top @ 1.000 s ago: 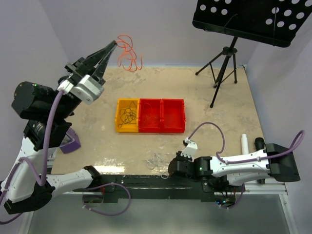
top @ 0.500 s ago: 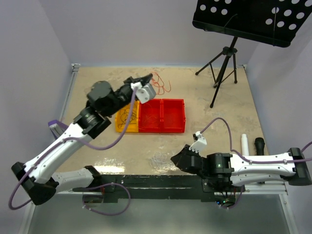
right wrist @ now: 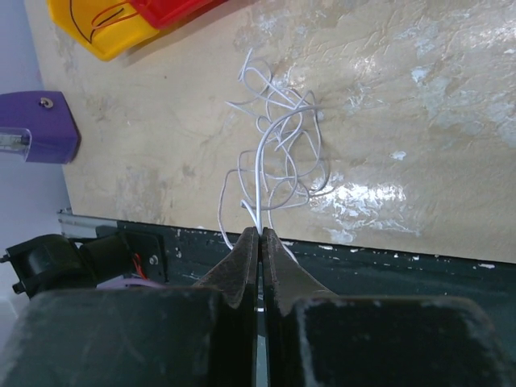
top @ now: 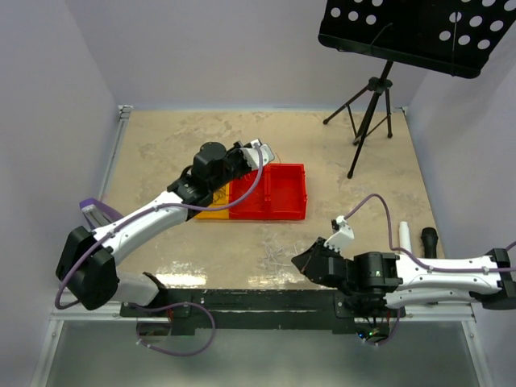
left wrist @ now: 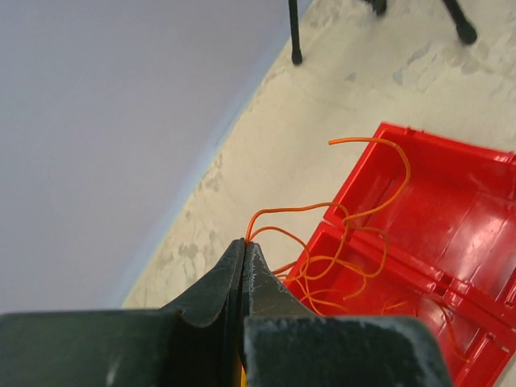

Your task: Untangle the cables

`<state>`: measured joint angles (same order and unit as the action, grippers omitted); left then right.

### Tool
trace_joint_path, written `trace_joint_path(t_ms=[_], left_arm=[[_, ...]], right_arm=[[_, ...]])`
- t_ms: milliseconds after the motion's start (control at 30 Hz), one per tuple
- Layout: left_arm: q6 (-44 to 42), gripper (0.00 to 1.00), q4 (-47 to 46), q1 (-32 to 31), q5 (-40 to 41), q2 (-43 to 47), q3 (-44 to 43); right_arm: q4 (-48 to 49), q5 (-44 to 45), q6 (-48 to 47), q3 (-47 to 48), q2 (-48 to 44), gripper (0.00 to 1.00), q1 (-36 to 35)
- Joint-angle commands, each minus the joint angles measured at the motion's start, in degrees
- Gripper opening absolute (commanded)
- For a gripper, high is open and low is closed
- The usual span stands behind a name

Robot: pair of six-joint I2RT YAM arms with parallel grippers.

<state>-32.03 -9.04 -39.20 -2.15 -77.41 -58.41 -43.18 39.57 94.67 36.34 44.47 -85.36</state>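
My left gripper (left wrist: 244, 242) is shut on one end of an orange-red cable (left wrist: 348, 240). The cable's loops trail down into the left compartment of the red bin (left wrist: 476, 218). From above, that gripper (top: 264, 151) hangs over the bin's back edge. My right gripper (right wrist: 260, 231) is shut on a strand of the white cables (right wrist: 278, 153), a loose tangle lying on the table just past the near edge. In the top view it (top: 298, 260) sits beside that pale tangle (top: 274, 256). A black cable (right wrist: 77, 13) lies in the yellow bin (right wrist: 97, 36).
The yellow bin (top: 211, 213) adjoins the red bin (top: 282, 197) at mid-table. A tripod stand (top: 369, 113) with a black perforated tray stands at the back right. A purple block (top: 98, 211) lies at the left edge, and white and black cylinders (top: 405, 239) at the right.
My left arm has swung down from high at the back left to above the red bin, carrying the orange-red cable. My right gripper has shifted slightly right along the near edge.
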Motion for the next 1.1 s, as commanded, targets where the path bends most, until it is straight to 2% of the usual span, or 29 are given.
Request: trace_joint_path(t_ms=[0, 300, 333, 400, 667, 900, 967, 1067], left_arm=[[3.55, 0.00, -5.64, 0.79, 1.89, -2.92, 2.25], [10.67, 0.00, -3.80, 0.79, 4.00, -7.05, 4.36], [11.37, 0.01, -2.58, 0.79, 4.61, -7.14, 4.45], [12.51, 0.10, -0.90, 0.88, 5.84, -6.80, 4.88], [17.52, 0.07, 2.70, 2.37, 10.85, -4.68, 7.44], [17.09, 0.09, 3.24, 2.38, 12.26, -4.33, 8.67], [16.48, 0.16, 3.85, 2.46, 10.25, -4.07, 7.71], [13.94, 0.42, 4.55, 2.37, -0.97, -1.53, 6.30]], right_arm=[[-2.35, 2.97, 1.83, 1.72, -1.49, 0.00, 0.20], [-2.79, 3.85, 1.74, 2.42, -3.33, 0.00, 0.20], [-2.79, 3.93, 1.66, 2.60, -3.25, 0.00, 0.20], [-3.05, 4.02, 1.65, 2.86, -3.16, 0.00, 0.20], [-2.52, 3.76, 1.74, 2.86, -3.07, 0.00, 0.20], [-1.56, 3.41, 1.57, 3.12, -1.67, 0.00, 0.20], [-1.30, 3.32, 1.22, 3.39, -1.05, 0.00, 0.28], [-1.29, 3.32, 0.95, 3.83, -0.44, 0.00, 0.28]])
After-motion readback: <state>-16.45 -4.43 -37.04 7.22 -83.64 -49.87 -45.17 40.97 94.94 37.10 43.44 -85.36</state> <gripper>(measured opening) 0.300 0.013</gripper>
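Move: The left hand, holding the orange cable, has the left red compartment about 23 cm below it, level fore and aft and some 2 cm to the right. At that same depth, the yellow box's middle is about 8 cm to the hand's left and the right red compartment about 13 cm to its right. From the right hand, the left red compartment lies roughly 22 cm ahead, 13 cm left and 11 cm below. The left hand sinks about 14 cm towards the left red compartment, tipping down, edges left and releases the cable. ##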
